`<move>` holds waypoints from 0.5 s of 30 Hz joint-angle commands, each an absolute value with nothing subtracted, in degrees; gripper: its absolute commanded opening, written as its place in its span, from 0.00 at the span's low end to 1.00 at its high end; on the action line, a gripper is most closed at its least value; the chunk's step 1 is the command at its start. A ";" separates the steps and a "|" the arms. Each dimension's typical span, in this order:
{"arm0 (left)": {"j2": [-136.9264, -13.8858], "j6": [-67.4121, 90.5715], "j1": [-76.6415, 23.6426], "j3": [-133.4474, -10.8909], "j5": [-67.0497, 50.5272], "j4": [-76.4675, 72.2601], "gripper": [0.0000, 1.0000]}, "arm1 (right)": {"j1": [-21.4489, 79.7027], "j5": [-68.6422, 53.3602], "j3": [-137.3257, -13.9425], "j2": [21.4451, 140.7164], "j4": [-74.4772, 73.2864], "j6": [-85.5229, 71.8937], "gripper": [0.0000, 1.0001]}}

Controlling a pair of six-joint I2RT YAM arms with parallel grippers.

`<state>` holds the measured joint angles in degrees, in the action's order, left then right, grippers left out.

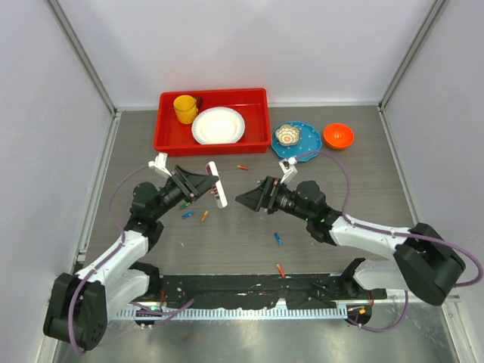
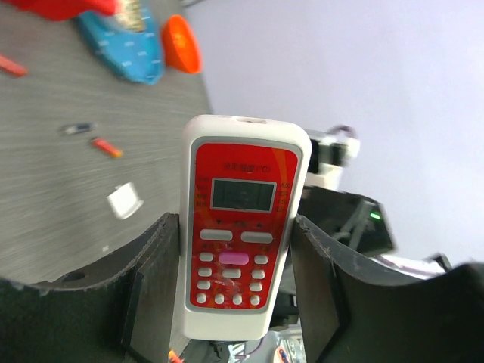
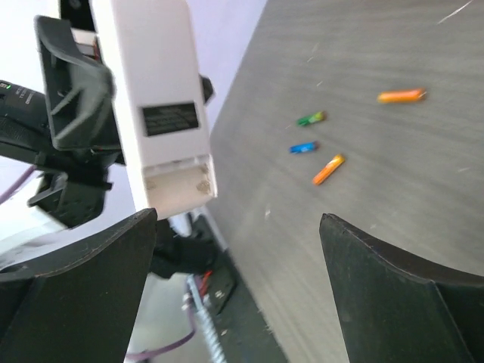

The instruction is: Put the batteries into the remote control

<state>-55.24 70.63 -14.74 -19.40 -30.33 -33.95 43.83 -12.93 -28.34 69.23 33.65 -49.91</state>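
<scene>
My left gripper [image 1: 214,184] is shut on the remote control [image 1: 217,184] and holds it above the table. In the left wrist view the remote control [image 2: 242,219] stands upright between the jaws, red button face toward the camera. The right wrist view has its plain white back [image 3: 155,98], with an empty open battery bay [image 3: 178,180] at the lower end. My right gripper [image 1: 244,199] is open with nothing between its fingers, a short way right of the remote. Batteries lie loose on the table: red [image 1: 243,167], blue-green [image 1: 187,215], orange [image 1: 204,216], blue [image 1: 278,239].
A red tray [image 1: 174,145] at the back holds a yellow mug [image 1: 185,108] and a white plate [image 1: 218,125]. To its right are a blue plate [image 1: 302,145] and an orange bowl [image 1: 338,135]. A small white piece [image 2: 125,200] lies on the table.
</scene>
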 commanded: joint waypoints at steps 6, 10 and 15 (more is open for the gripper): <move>-55.10 73.38 -18.02 -20.13 -33.12 -57.56 0.00 | 41.31 -29.44 -23.20 83.22 84.52 -74.08 0.94; -60.36 75.67 -18.63 -21.35 -35.06 -60.73 0.00 | 40.87 -30.06 -23.90 87.18 91.05 -76.20 0.94; -63.19 76.73 -19.34 -23.11 -36.03 -61.79 0.00 | 40.43 -31.20 -24.79 86.14 87.37 -72.87 0.94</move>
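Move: The left gripper holds the remote; the open right gripper it is being taken to is about 9 cm to the left hand's right, 4 cm back and 3 cm lower. From the right hand, the remote's middle is some 8 cm left, 3 cm ahead and 3 cm higher. On the table, about 18 cm below that hand, are the white battery cover 5 cm ahead, 10 cm right, and an orange battery 9 cm ahead, 9 cm left. Raise the left gripper about 6 cm, drawing it slightly back, then ease it down a little as you carry it some 3 cm right, tipping its fingers up and keeping hold of the remote. Meanwhile bring the wide-open right gripper about 2 cm left and 2 cm back, rolling it and swinging its fingers up and left under the remote's battery end. ##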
